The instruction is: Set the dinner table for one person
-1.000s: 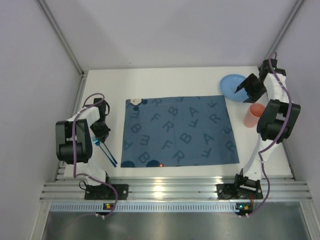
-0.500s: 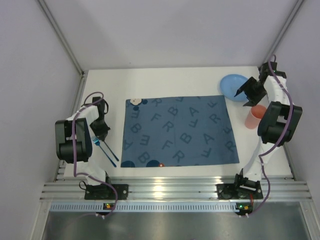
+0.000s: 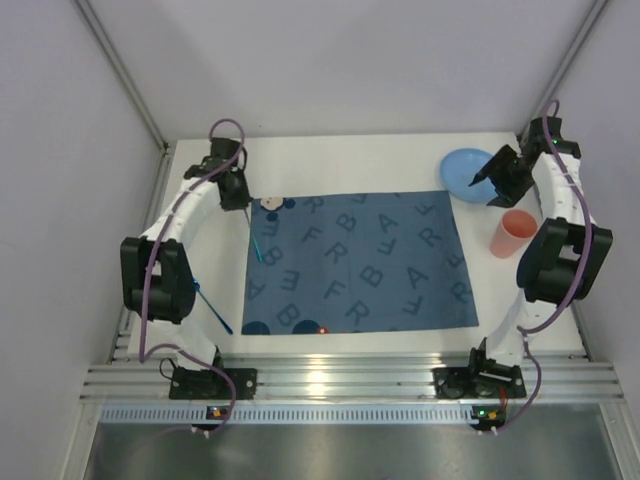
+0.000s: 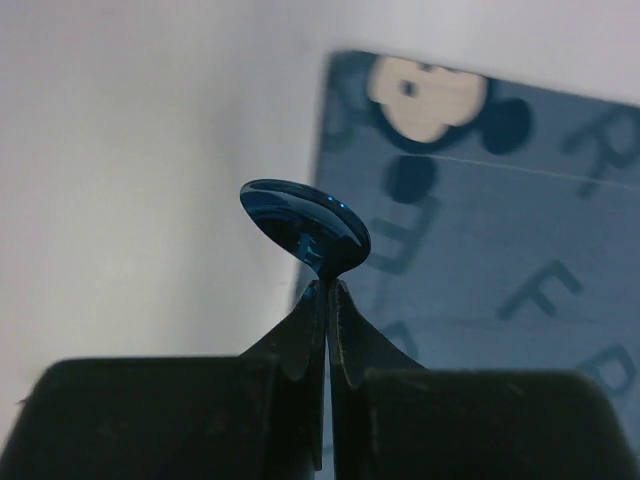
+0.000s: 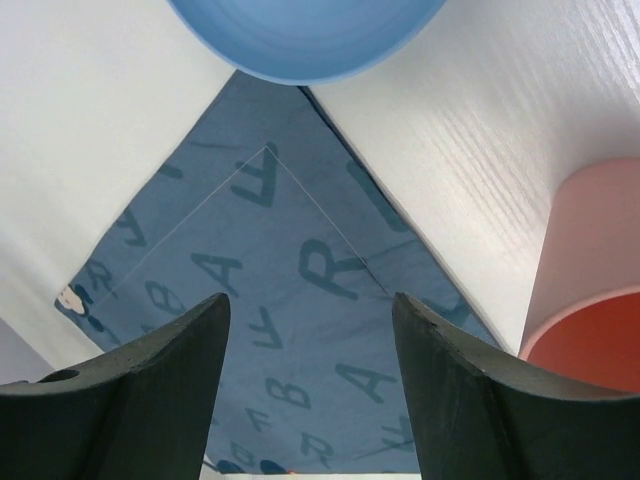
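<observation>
My left gripper (image 3: 243, 205) is shut on a dark blue spoon (image 3: 255, 238) and holds it over the far left corner of the blue letter-printed placemat (image 3: 360, 262). In the left wrist view the spoon's bowl (image 4: 305, 230) sticks out just past the closed gripper (image 4: 328, 285). A blue fork (image 3: 214, 308) lies on the white table (image 3: 380, 160) left of the placemat. My right gripper (image 3: 487, 188) is open and empty beside the blue plate (image 3: 466, 172). The pink cup (image 3: 511, 232) stands just near of it. The right wrist view shows the gripper (image 5: 310, 300), the plate (image 5: 305, 35) and the cup (image 5: 590, 290).
The silver slotted rail (image 3: 340, 375) runs along the near edge with both arm bases on it. Grey walls close in the left, far and right sides. The placemat also shows in the left wrist view (image 4: 500, 300) and the right wrist view (image 5: 290, 300).
My left gripper has lifted the spoon from beside the fork and carried it away to the placemat's far left corner. The fork stays on the table. The right gripper has barely moved.
</observation>
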`<state>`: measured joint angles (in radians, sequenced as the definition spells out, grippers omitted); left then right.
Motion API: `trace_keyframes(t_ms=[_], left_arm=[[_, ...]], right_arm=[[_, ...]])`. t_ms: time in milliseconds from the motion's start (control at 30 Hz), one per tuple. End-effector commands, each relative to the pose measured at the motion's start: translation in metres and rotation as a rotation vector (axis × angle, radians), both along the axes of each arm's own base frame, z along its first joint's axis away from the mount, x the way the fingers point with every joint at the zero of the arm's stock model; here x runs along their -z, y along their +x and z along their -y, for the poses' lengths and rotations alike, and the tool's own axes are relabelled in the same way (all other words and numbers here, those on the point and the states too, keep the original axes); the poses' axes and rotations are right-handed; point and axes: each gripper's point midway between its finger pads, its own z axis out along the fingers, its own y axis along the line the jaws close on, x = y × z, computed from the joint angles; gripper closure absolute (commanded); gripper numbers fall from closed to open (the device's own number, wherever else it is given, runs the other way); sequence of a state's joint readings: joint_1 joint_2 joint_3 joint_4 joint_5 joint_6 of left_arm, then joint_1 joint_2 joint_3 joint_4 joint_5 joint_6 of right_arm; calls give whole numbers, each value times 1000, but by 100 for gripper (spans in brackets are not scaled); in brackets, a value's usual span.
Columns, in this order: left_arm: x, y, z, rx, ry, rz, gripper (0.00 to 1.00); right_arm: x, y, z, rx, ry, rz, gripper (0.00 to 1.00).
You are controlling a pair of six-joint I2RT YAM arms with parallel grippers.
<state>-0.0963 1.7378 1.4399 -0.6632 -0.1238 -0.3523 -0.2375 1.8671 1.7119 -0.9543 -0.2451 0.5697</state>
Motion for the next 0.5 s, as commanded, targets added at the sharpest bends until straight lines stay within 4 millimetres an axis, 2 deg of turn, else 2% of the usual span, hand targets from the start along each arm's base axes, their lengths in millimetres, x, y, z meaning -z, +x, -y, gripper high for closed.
trace_keyframes(t_ms=[0, 33, 200, 333, 467], left_arm=[[19, 3, 65, 163, -77, -40, 100], [24, 1, 82, 195, -85, -49, 100], [53, -6, 124, 253, -101, -107, 100], [72, -13, 137, 288, -75, -153, 100], [86, -23, 139, 295, -49, -196, 98]], right_arm=[[-24, -5, -7, -13, 1, 68, 34], [-24, -6, -9, -15, 4, 67, 34], [-31, -17, -15, -17, 18, 77, 34], [-35, -24, -17, -20, 19, 83, 33], [-36, -29, -17, -22, 13, 86, 33]])
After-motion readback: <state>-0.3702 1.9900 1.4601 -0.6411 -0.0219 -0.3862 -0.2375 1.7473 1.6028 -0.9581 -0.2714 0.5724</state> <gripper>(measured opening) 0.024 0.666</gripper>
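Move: The spoon, already pinched just behind its bowl in the left hand, is bound for a spot on the blue cloth about 13 cm right, 3 cm back and 12 cm below. The printed E lies about 7 cm right and 2 cm back, the F 17 cm right and 3 cm back, the cartoon face 6 cm right and 5 cm ahead. From the right hand that spot is roughly 52 cm left, 3 cm back and 15 cm down. The spoon travels in the left hand's closed fingers some 13 cm to the right, from the cloth's edge to above the gap between E and F, first nearly level, then sinking about 9 cm and slowing. The wrist turns clockwise about 15 degrees and tips the fingers more steeply down. The right hand, open and empty, backs off about 3 cm from the plate. ##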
